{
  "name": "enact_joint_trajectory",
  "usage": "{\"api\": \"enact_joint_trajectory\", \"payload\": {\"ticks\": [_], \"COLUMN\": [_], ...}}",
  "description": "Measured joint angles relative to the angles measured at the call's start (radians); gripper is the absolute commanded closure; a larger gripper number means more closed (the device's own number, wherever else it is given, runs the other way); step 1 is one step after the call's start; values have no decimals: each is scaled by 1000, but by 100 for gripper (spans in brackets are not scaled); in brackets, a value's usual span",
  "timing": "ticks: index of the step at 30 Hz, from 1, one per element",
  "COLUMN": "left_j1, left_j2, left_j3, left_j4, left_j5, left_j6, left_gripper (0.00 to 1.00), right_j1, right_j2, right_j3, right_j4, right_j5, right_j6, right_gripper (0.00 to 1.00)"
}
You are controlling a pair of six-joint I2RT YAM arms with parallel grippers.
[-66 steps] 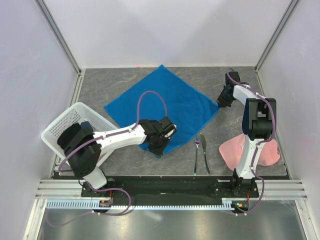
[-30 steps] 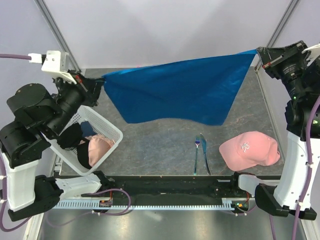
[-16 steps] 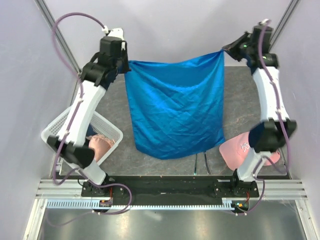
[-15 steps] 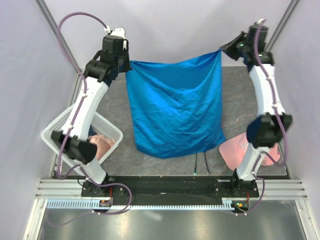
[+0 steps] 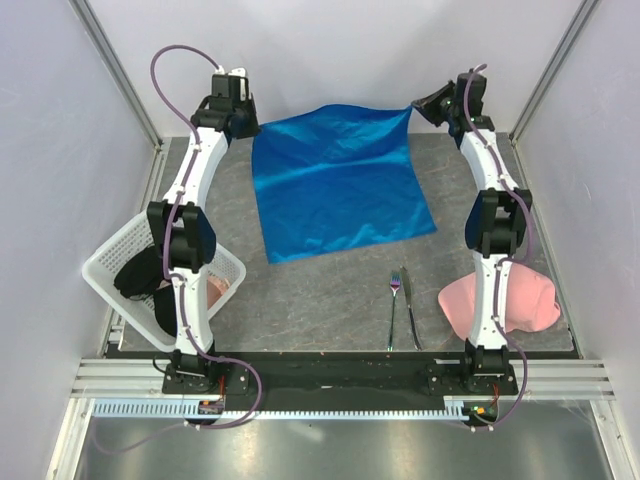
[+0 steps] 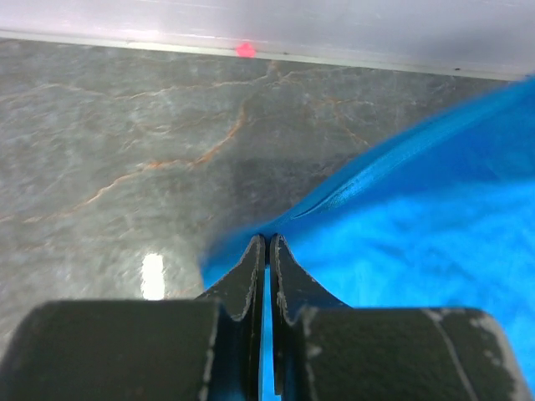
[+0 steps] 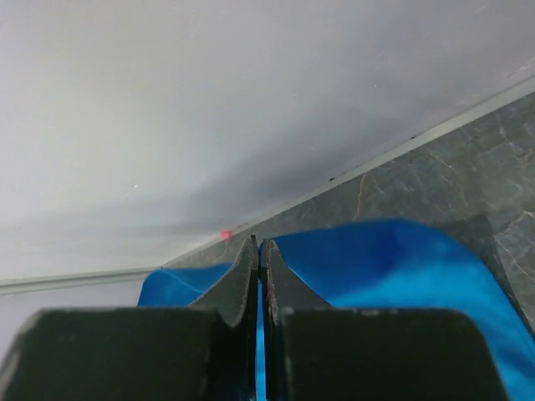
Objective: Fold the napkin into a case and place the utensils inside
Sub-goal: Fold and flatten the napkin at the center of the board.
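The blue napkin (image 5: 335, 185) lies spread over the far middle of the table, its far edge held up near the back wall. My left gripper (image 5: 247, 127) is shut on its far left corner, blue cloth (image 6: 393, 251) pinched between the fingers (image 6: 247, 276). My right gripper (image 5: 420, 106) is shut on the far right corner, the napkin (image 7: 393, 259) draping from its fingers (image 7: 280, 276). The fork (image 5: 393, 312) and knife (image 5: 409, 308) lie side by side near the front, apart from the napkin. No folded case shows.
A white basket (image 5: 108, 268) with dark and pink items stands at the left edge. A pale pink cap (image 5: 515, 305) lies at the right front beside the right arm's base. A small red mark (image 6: 244, 50) sits at the back wall's foot.
Both arms have swung the hanging napkin out toward the back wall and now hold its far edge up above the far table. The fork and knife are uncovered again.
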Motion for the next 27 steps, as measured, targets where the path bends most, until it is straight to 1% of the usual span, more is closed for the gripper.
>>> {"api": "enact_joint_trajectory", "payload": {"ticks": [5, 8, 11, 14, 17, 20, 22, 27], "left_j1": [-10, -13, -14, -21, -32, -50, -60, -68], "left_j2": [13, 5, -29, -78, -160, -232, -256, -259], "left_j3": [-32, -83, -192, -316, -474, -595, -633, -643], "left_j4": [53, 96, 109, 108, 109, 100, 83, 55], "left_j5": [27, 26, 25, 21, 13, 14, 19, 17], "left_j6": [-1, -1, -1, -1, -1, -1, -1, -1], "left_gripper": [98, 98, 98, 98, 98, 98, 98, 98], "right_j1": [10, 14, 11, -6, -41, -85, -106, -110], "right_j2": [51, 53, 21, -45, -124, -198, -222, -234], "right_j3": [0, -25, -111, -250, -397, -520, -563, -639], "right_j4": [62, 91, 101, 78, 51, 32, 23, 18], "right_j5": [-13, -32, -49, -68, -77, -90, -99, -120], "right_j6": [34, 41, 34, 16, -13, -47, -66, -113], "right_gripper": [100, 100, 100, 100, 100, 100, 100, 100]}}
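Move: Both hands hold the napkin's raised far edge by its corners, some 20 cm above the board. Its near-left corner lies about 25 cm back from the left hand and 2 cm to its right; its near-right corner is about 26 cm back from the right hand and 5 cm to its right. Beyond the near edge, the fork sits some 49 cm back and 5 cm left of the right hand, the knife about 48 cm back and 1 cm left. Keeping both corners pinched in shut fingers, the two hands carry the napkin's far edge back over its near part. After hardly advancing while they start to sink, they swing back and down together towards the near edge, each about 11 cm back and 11 to 13 cm lower, fingers tipping some 20 degrees further down. The right hand also drifts about 5 cm to its right. ##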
